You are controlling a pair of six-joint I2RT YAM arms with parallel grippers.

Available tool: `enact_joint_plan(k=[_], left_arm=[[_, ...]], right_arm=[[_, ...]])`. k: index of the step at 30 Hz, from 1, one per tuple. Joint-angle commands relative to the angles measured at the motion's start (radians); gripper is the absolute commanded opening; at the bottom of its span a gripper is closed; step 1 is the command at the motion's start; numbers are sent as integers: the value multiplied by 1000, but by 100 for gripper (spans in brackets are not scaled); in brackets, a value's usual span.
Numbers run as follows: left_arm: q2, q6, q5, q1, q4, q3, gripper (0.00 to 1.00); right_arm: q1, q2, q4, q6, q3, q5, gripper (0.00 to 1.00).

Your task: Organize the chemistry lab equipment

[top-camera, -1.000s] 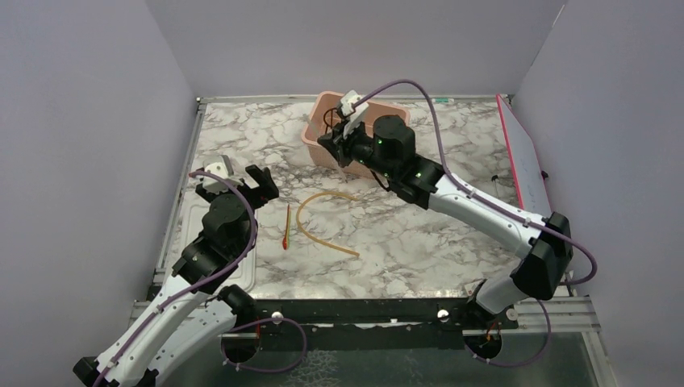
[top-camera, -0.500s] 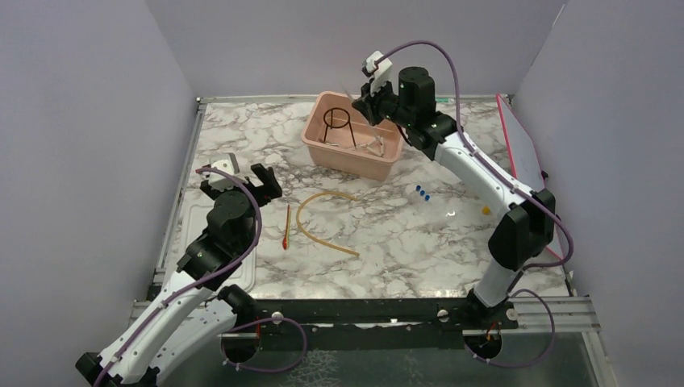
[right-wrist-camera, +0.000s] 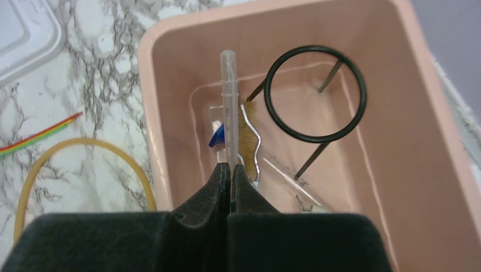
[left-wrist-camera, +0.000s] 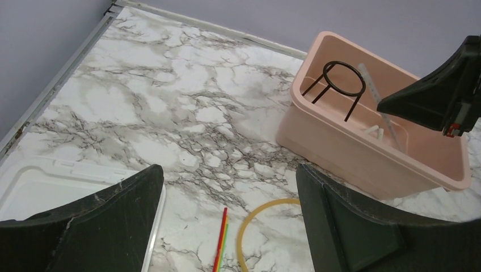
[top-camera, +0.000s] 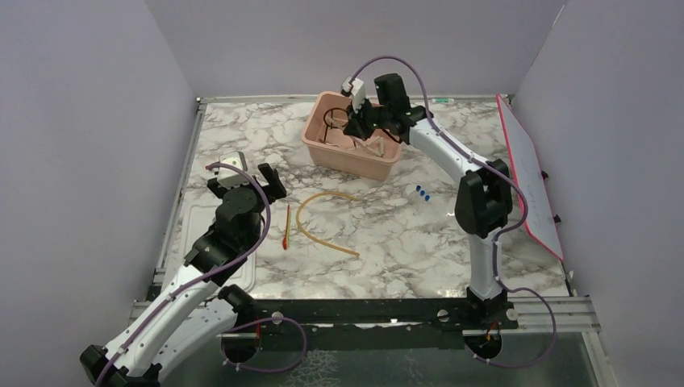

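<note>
My right gripper [right-wrist-camera: 230,167] is shut on a thin clear plastic tube [right-wrist-camera: 228,102] that sticks out over the inside of the pink tub [right-wrist-camera: 150,113]. In the tub lie a black wire ring stand [right-wrist-camera: 315,93], a bent metal tool [right-wrist-camera: 249,141] and a small blue piece [right-wrist-camera: 217,136]. My left gripper [left-wrist-camera: 227,181] hangs open above the table, nothing between its fingers. Below it lie the thin red-orange rod [left-wrist-camera: 221,241] and the curved tan rubber tube [left-wrist-camera: 255,215]. Tiny blue pieces [top-camera: 423,193] rest on the marble to the right of the tub.
A flat white lid [top-camera: 189,234] lies at the left edge of the table, under my left arm. A white board with a red edge [top-camera: 528,185] leans against the right wall. Purple walls close in the table on three sides.
My right arm rose from the tub's near side to behind it, then came down over the tub, still shut on the clear tube. My left gripper shifted only slightly.
</note>
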Motion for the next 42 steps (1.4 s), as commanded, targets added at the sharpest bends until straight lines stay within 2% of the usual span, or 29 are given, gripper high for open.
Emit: enact_joint_plan(k=[1, 10, 13, 17, 25, 30, 34, 37, 42], left_arm=[[9, 9, 28, 9, 33, -3, 89], [38, -5, 29, 18, 19, 6, 89], [54, -19, 24, 19, -2, 14, 89], [69, -64, 40, 19, -36, 14, 89], [96, -245, 163, 19, -153, -36, 88], [186, -308, 239, 20, -190, -45, 70], [329, -337, 247, 36, -254, -6, 65], [445, -317, 314, 79, -269, 22, 62], [571, -294, 415, 139, -284, 38, 46]], right_arm=[[1, 50, -103, -68, 35, -91, 3], [1, 135, -192, -84, 99, -87, 11], [1, 128, -185, -55, 113, -87, 21], [1, 95, -156, 4, 121, -85, 30], [1, -60, -18, 163, 14, -29, 33], [2, -170, 15, 324, -79, -17, 34], [4, -293, 63, 452, -218, -34, 34], [11, -369, 84, 509, -303, -40, 33], [32, -464, 117, 571, -424, -57, 33]])
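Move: The right hand holds the glass tube over the pink bin, its middle about 2 cm ahead and 13 cm below, with the black ring stand 5 cm ahead and 4 cm left. From the open left hand, the coloured spoons lie some 2 cm ahead, 5 cm right and 25 cm below; at table height, the yellow tubing is 3 cm ahead, 15 cm right, the white tray 3 cm back, 12 cm left. Right hand lowers 7 cm, releases tube, withdraws up and back; left sinks 18 cm towards spoons, tipping down. ##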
